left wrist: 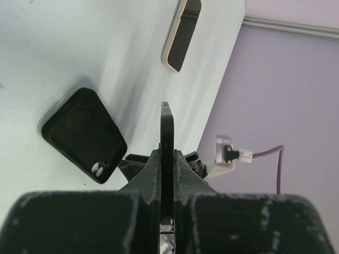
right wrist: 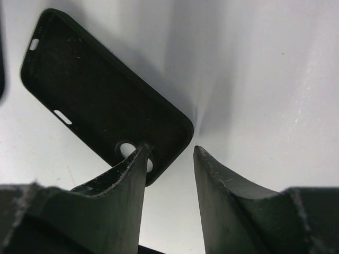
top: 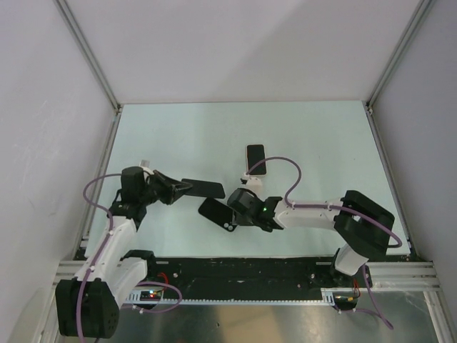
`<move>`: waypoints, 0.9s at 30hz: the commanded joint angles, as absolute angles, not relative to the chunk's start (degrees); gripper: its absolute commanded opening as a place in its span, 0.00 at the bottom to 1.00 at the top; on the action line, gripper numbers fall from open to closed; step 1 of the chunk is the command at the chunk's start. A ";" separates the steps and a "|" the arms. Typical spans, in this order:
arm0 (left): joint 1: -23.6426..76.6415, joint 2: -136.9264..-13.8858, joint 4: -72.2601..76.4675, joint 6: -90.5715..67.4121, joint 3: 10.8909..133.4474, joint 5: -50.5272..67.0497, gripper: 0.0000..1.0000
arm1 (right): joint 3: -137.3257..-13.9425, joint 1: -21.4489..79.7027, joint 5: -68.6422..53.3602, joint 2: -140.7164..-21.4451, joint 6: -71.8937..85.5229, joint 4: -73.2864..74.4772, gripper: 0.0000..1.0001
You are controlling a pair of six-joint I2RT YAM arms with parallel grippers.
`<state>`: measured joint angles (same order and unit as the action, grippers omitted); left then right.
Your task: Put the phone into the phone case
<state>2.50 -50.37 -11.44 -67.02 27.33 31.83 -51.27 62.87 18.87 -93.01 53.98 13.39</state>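
Observation:
A thin black phone (top: 203, 189) hangs well above the table, left of centre, with my left gripper (top: 178, 190) shut on one end. In the left wrist view the phone (left wrist: 167, 132) stands edge-on between the fingers of the left gripper (left wrist: 167, 156). The black phone case (top: 216, 212) lies hollow side up on the table, just below and right of the phone; it also shows as a dark case (left wrist: 82, 132) to the left of the held phone. My right gripper (right wrist: 169, 151) is open over the case (right wrist: 100, 100), straddling the corner by its camera hole, one finger inside the rim and one outside.
A second phone (top: 255, 158) with a cream rim and dark screen lies farther back near the middle, seen also as the cream-rimmed phone (left wrist: 180, 37). White enclosure walls (top: 57, 107) close in the table on three sides. A purple cable (top: 285, 171) loops above the right arm.

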 commanded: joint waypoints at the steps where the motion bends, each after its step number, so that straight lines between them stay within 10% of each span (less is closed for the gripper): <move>1: 0.78 -49.34 -11.71 -63.09 31.92 33.59 0.00 | -54.09 63.41 22.52 -95.25 54.11 16.49 0.44; 14: 0.55 -49.29 -15.61 -54.39 36.53 33.25 0.00 | -57.17 57.42 17.93 -97.44 43.11 20.11 0.04; 27: 10.37 -55.83 -15.73 -49.20 37.62 35.49 0.00 | -57.29 44.37 12.22 -94.17 24.26 21.42 0.00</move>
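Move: The phone case lies flat just under my half-open right fingers, which straddle its near right end; its middle is about 4 cm ahead, 6 cm left and 3 cm below them. The phone in my left hand hangs 6 cm ahead of my right fingers, 11 cm left and 8 cm up; the pale-edged phone lies 25 cm ahead and 7 cm right. From my left hand, the case is 2 cm back, 12 cm right and 13 cm below. I sink my right fingers a centimetre and a half and shut them on the end wall of the case, one finger inside and one outside. Then, keeping low, I drag that end about 11 cm right and forward. My left hand keeps its grip on the phone, rises some 3 cm, then swings right, back and slightly down, turning clockwise about 15 degrees. ##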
